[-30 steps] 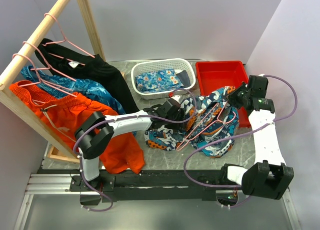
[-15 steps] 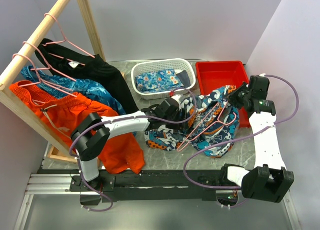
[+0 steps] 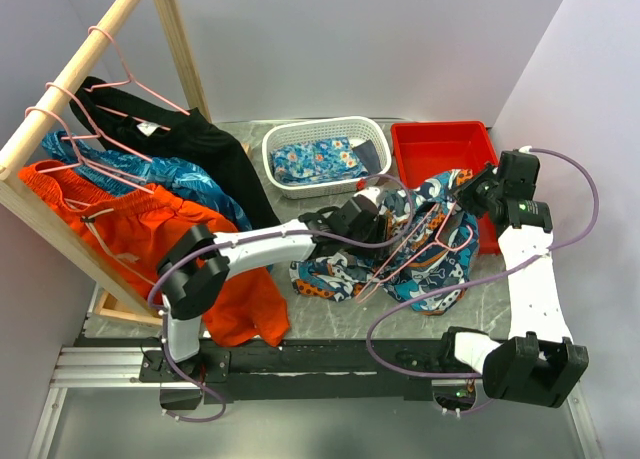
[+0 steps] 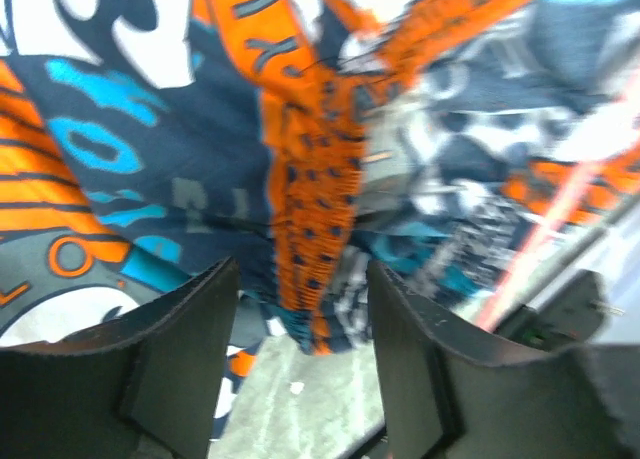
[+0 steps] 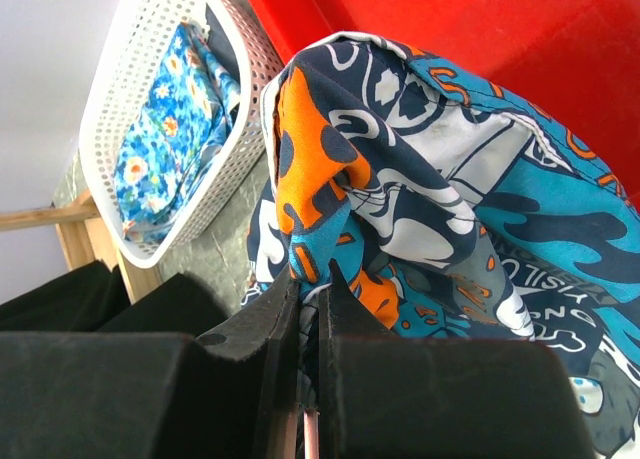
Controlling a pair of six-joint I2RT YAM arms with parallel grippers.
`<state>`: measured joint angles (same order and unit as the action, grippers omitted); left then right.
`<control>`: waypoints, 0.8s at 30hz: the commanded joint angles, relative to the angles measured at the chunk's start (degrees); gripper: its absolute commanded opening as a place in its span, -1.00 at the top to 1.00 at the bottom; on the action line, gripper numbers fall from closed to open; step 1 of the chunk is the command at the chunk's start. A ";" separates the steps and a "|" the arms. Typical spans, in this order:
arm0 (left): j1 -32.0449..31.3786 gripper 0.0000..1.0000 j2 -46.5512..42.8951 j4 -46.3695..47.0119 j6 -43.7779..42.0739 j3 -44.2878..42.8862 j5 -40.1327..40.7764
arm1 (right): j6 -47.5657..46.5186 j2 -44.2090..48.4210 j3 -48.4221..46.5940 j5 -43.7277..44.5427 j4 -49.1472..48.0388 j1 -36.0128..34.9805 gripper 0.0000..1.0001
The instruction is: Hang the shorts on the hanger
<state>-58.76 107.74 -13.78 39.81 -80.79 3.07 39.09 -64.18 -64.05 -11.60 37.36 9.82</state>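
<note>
The shorts point(image 3: 420, 254), patched in orange, teal, navy and white, lie bunched on the grey table in front of the bins. A pink hanger point(image 3: 413, 247) lies slanted across them. My left gripper point(image 3: 372, 216) hovers open over their left part. In the left wrist view its fingers point(image 4: 170, 364) straddle an orange dotted fold of the shorts point(image 4: 310, 179) without touching it. My right gripper point(image 3: 468, 194) is shut on a raised fold of the shorts point(image 5: 330, 169) at their right end. A pink hanger wire point(image 5: 311, 441) shows between the pads of that gripper point(image 5: 308, 284).
A white basket point(image 3: 283, 139) holding blue floral cloth point(image 3: 320, 161) and a red bin point(image 3: 440, 147) stand behind the shorts. At the left a wooden rack point(image 3: 70, 94) carries pink hangers with black, blue leafy and orange garments point(image 3: 150, 239), which hang over the table's left side.
My left gripper has slid to the right, further over the shorts, staying open. The right gripper and the fold it holds have barely moved.
</note>
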 commanded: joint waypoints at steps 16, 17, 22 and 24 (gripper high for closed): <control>-0.83 0.98 -3.32 4.46 5.26 10.98 6.33 | 2.65 -2.60 -8.72 8.17 -0.01 1.16 1.00; -0.83 0.98 -5.42 5.16 6.06 12.49 6.68 | 3.18 -3.05 -9.77 8.08 -0.01 1.42 1.00; -0.91 0.98 -11.23 10.17 10.36 22.24 7.30 | 6.43 -5.24 -12.23 10.71 -0.37 2.04 1.00; -1.09 0.98 -13.61 10.70 11.25 24.18 7.30 | 6.79 -5.86 -13.55 11.51 -0.27 2.30 1.00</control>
<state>-59.51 98.08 -2.04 47.90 -61.67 8.80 43.42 -69.78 -71.46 -6.44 42.46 10.35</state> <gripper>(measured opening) 0.039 0.116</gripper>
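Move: The waistband edge of the shorts that the open left hand is after hangs about 6 cm below it and some 2 cm to its left. The pink hanger's middle is roughly 9 cm to that hand's right and 1 cm back, about level in height; the white basket is 18 cm ahead and 11 cm left, the red bin 12 cm ahead and 17 cm right. From the right hand, which holds shorts and hanger, the edge lies around 15 cm left, 11 cm back and well below. Down first goes the left hand, some 5 cm onto the shorts; its open fingers shut and pinch the gathered waistband edge, then it rises about 3 cm while drawing left and slightly back, away from the right hand. The right hand keeps its grip on shorts and hanger, easing about 2 cm right and a little forward. ##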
